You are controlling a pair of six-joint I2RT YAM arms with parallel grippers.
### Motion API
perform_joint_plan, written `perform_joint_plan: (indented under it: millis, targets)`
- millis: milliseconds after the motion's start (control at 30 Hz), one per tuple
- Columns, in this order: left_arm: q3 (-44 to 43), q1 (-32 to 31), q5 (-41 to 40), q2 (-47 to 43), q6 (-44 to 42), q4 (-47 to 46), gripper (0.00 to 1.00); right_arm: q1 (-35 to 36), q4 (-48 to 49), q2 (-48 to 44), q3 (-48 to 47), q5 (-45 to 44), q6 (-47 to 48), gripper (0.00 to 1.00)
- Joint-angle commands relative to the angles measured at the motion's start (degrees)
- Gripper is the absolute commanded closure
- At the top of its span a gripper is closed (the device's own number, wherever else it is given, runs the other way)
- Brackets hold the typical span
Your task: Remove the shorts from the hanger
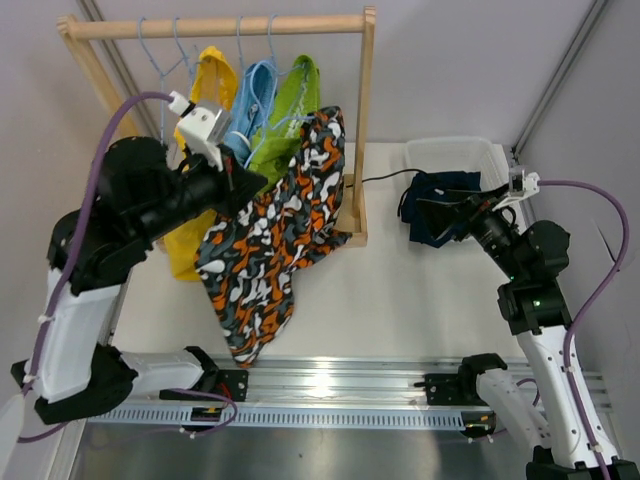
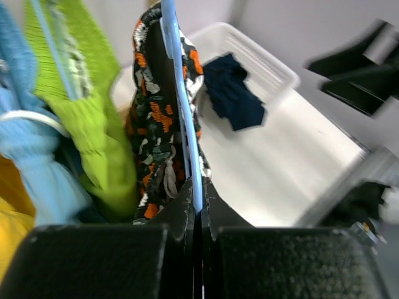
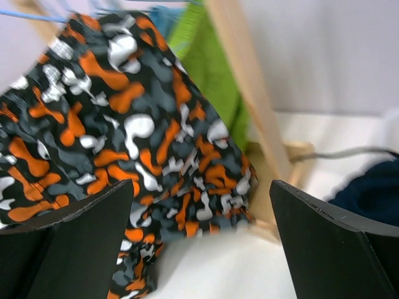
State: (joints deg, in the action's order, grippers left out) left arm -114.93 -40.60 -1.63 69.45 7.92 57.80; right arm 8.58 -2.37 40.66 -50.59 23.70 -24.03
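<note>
The black shorts with orange-white pattern (image 1: 275, 240) hang on a light blue hanger (image 2: 187, 124) in front of the wooden rack (image 1: 215, 27), their lower end draped toward the table's front. My left gripper (image 2: 198, 187) is shut on that hanger's thin bar, just above the patterned shorts (image 2: 156, 118). Yellow shorts (image 1: 205, 85), light blue shorts (image 1: 258, 95) and lime green shorts (image 1: 290, 110) hang from the rail behind. Navy shorts (image 1: 440, 205) lie in the white bin (image 1: 455, 150). My right gripper (image 3: 202, 205) stands open over the bin, facing the patterned shorts (image 3: 124, 124), holding nothing.
The rack's right wooden post (image 1: 365, 130) and its foot stand between the patterned shorts and the bin. A dark cable (image 1: 385, 177) runs from the post's base toward the bin. A metal rail (image 1: 330, 380) crosses the near table edge.
</note>
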Motion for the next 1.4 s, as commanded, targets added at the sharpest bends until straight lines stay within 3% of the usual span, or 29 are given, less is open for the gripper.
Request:
perform_joint_plan:
  millis: [0, 300, 667, 700, 733, 767, 800, 900, 1067, 1367]
  targets:
    - [-1.3, -2.5, 7.9, -2.5, -0.5, 2.5, 1.00, 2.3, 12.9, 1.3, -1.2, 8.7, -1.8, 0.00]
    - [-3.1, -3.5, 22.3, -7.1, 3.8, 0.8, 1.00, 11.1, 10.2, 6.6, -9.1, 5.9, 5.0, 0.01]
    - [0.2, -3.6, 29.1, -9.9, 6.5, -5.9, 1.00, 19.6, 16.0, 13.4, -9.2, -0.6, 7.3, 0.01]
    - [0.1, -3.6, 29.0, -10.1, 6.4, -5.8, 1.00, 20.8, 16.6, 14.1, -9.1, -0.7, 7.2, 0.06]
    - [0.1, -3.6, 28.8, -10.2, 6.3, -5.6, 1.00, 21.3, 17.2, 14.8, -9.1, 0.1, 7.5, 0.28]
    - [0.2, -3.6, 28.3, -10.3, 6.2, -5.2, 1.00, 21.8, 17.5, 15.9, -9.3, 0.3, 7.8, 0.54]
    - [-0.3, -3.6, 26.5, -10.3, 5.9, -4.9, 1.00, 22.6, 17.5, 16.2, -9.4, -0.1, 8.4, 1.00]
    - [-2.3, -3.6, 21.6, -9.9, 5.3, -1.4, 1.00, 23.0, 16.6, 14.4, -8.8, -3.6, 9.2, 1.00]
    - [-4.2, -3.6, 6.2, -7.7, 4.5, 7.2, 1.00, 20.6, 9.7, 8.3, -8.4, -14.8, 13.7, 1.00]
    - [-1.8, -3.6, -1.9, -7.0, 3.9, 10.2, 1.00, 7.4, 3.4, 2.2, -8.3, -15.5, 12.0, 1.00]
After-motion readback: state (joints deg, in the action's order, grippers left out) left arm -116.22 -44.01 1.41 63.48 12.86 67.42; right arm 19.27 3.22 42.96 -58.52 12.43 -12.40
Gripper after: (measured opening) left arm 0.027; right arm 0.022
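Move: The patterned shorts hang on the hanger the left hand already holds, their middle about 2 cm ahead, 6 cm to its right and 12 cm below. From the open right hand they are some 25 cm left, 2 cm back and about level; the rack's right post stands roughly 14 cm ahead and 12 cm left. The navy shorts lie about 9 cm ahead, 3 cm right and 25 cm below it. Left draws hanger back 12 cm, then half returns; right reaches 12 cm left, pinches shorts, pulls right and up. ##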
